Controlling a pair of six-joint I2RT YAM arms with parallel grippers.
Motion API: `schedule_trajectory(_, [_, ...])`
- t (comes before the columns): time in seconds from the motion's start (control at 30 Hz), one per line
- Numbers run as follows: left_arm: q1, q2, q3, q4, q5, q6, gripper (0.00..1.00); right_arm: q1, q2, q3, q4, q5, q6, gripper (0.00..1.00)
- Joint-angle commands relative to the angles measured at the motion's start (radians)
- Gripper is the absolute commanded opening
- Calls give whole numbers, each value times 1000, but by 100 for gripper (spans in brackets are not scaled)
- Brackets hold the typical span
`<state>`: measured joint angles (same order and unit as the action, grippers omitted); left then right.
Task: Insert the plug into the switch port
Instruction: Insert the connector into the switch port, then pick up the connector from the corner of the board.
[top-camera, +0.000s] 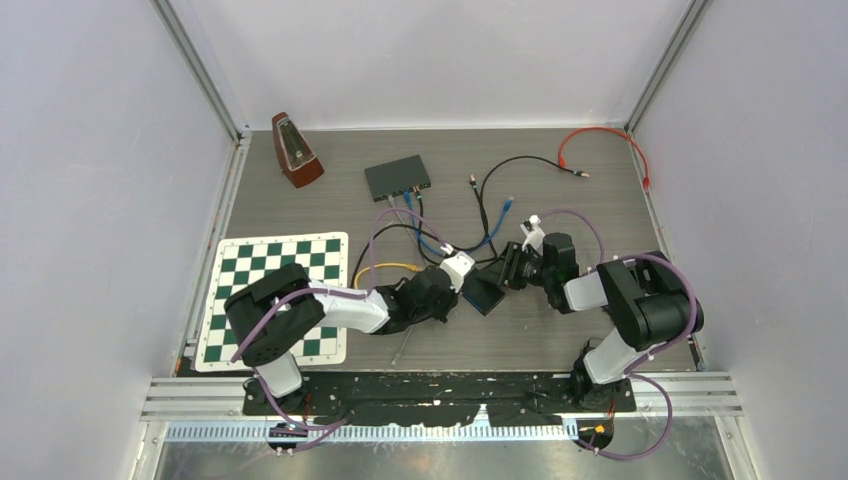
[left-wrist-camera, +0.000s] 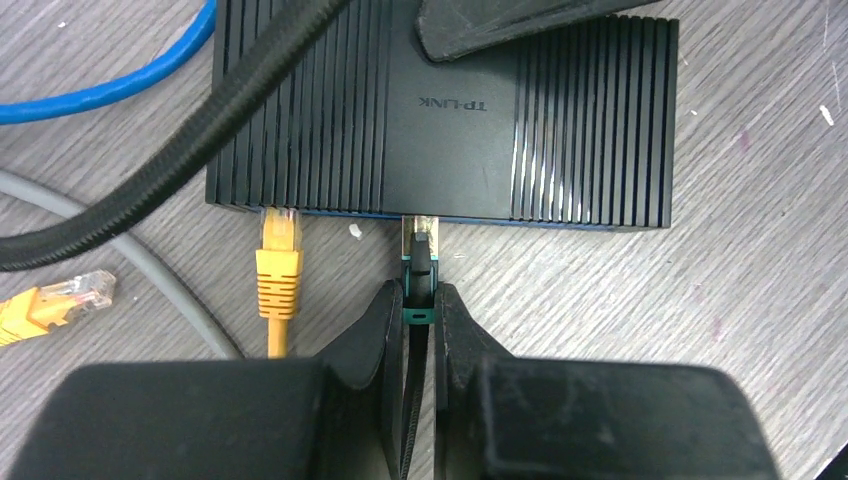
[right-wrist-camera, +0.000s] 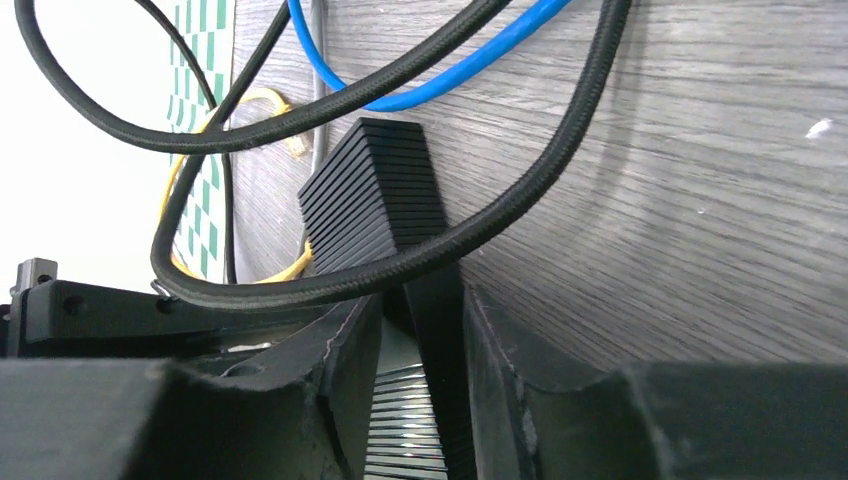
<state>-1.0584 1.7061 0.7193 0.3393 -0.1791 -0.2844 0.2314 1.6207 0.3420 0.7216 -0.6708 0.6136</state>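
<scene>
A black TP-LINK switch (left-wrist-camera: 440, 110) lies on the grey table; in the top view it (top-camera: 484, 291) sits between both grippers. My left gripper (left-wrist-camera: 420, 295) is shut on the boot of a black and teal plug (left-wrist-camera: 420, 250). The plug's clear tip sits in the mouth of a port in the middle of the switch's front face. A yellow plug (left-wrist-camera: 278, 250) sits in the port to its left. My right gripper (right-wrist-camera: 425, 310) is partly open around the switch's far edge (right-wrist-camera: 375, 200), one finger (left-wrist-camera: 500, 25) resting on its top. In the top view the left gripper (top-camera: 462, 268) and right gripper (top-camera: 505, 272) face each other.
A second black switch (top-camera: 397, 177) with cables plugged in lies at the back. A metronome (top-camera: 296, 150) stands back left and a green chessboard (top-camera: 275, 290) lies at the left. A loose yellow plug (left-wrist-camera: 50, 305), blue cable (left-wrist-camera: 110, 85), black braided cable (left-wrist-camera: 200, 140) and orange cable (top-camera: 600, 135) lie around.
</scene>
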Motion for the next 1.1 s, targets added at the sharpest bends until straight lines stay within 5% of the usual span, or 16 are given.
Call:
schedule_trajectory(0.0, [43,1,57,41,-43,29,10,35,-77,44,-242,-125,68,46])
schedule_trajectory(0.1, [43,-17,32,-14,-51,19,22,1,-124,165,-507,39,-5,54])
schedule_trajectory(0.27, [43,-64,0,-55,-35,3,44,-49,-297,246,-721,302,-37,67])
schedule_trajectory(0.4, [44,-116,-11,-80,-9,-10,52,-55,-391,355,-861,343,-112,69])
schedule_trajectory(0.57, [43,-202,4,-123,64,1,78,-55,-402,522,-905,354,-127,68])
schedule_trajectory(0.63, [43,-239,2,-130,84,-9,99,-58,-353,606,-939,390,-138,68])
schedule_trajectory(0.87, [42,-377,-20,-216,175,-3,99,-117,-158,879,-950,547,-231,68])
schedule_trajectory(1.07, [41,-602,-13,-392,48,84,100,-211,54,1094,-904,599,-184,67])
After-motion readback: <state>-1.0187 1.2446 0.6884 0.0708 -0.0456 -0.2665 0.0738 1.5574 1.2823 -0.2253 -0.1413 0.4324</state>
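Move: The left gripper holds the black plug at the switch port, whose mouth is about 2 cm ahead and 2 cm right of it, 1 cm lower. The switch's middle lies some 5 cm ahead and 6 cm right of that hand; the inserted yellow plug is 4 cm ahead, 2 cm left. From the right gripper, on the switch's rear long side, the switch's middle is about 2 cm back, 5 cm left; the blue plug is roughly 17 cm straight ahead. Open the left fingers wide to let go of the black plug, easing about 1.5 cm forward and left as they part, then lift roughly 11 cm while drawing back. Meanwhile spread the right fingers off the switch's rear side and carry that hand up and forward, each about 19 cm, and 12 cm right, turning it clockwise some 30 degrees. ##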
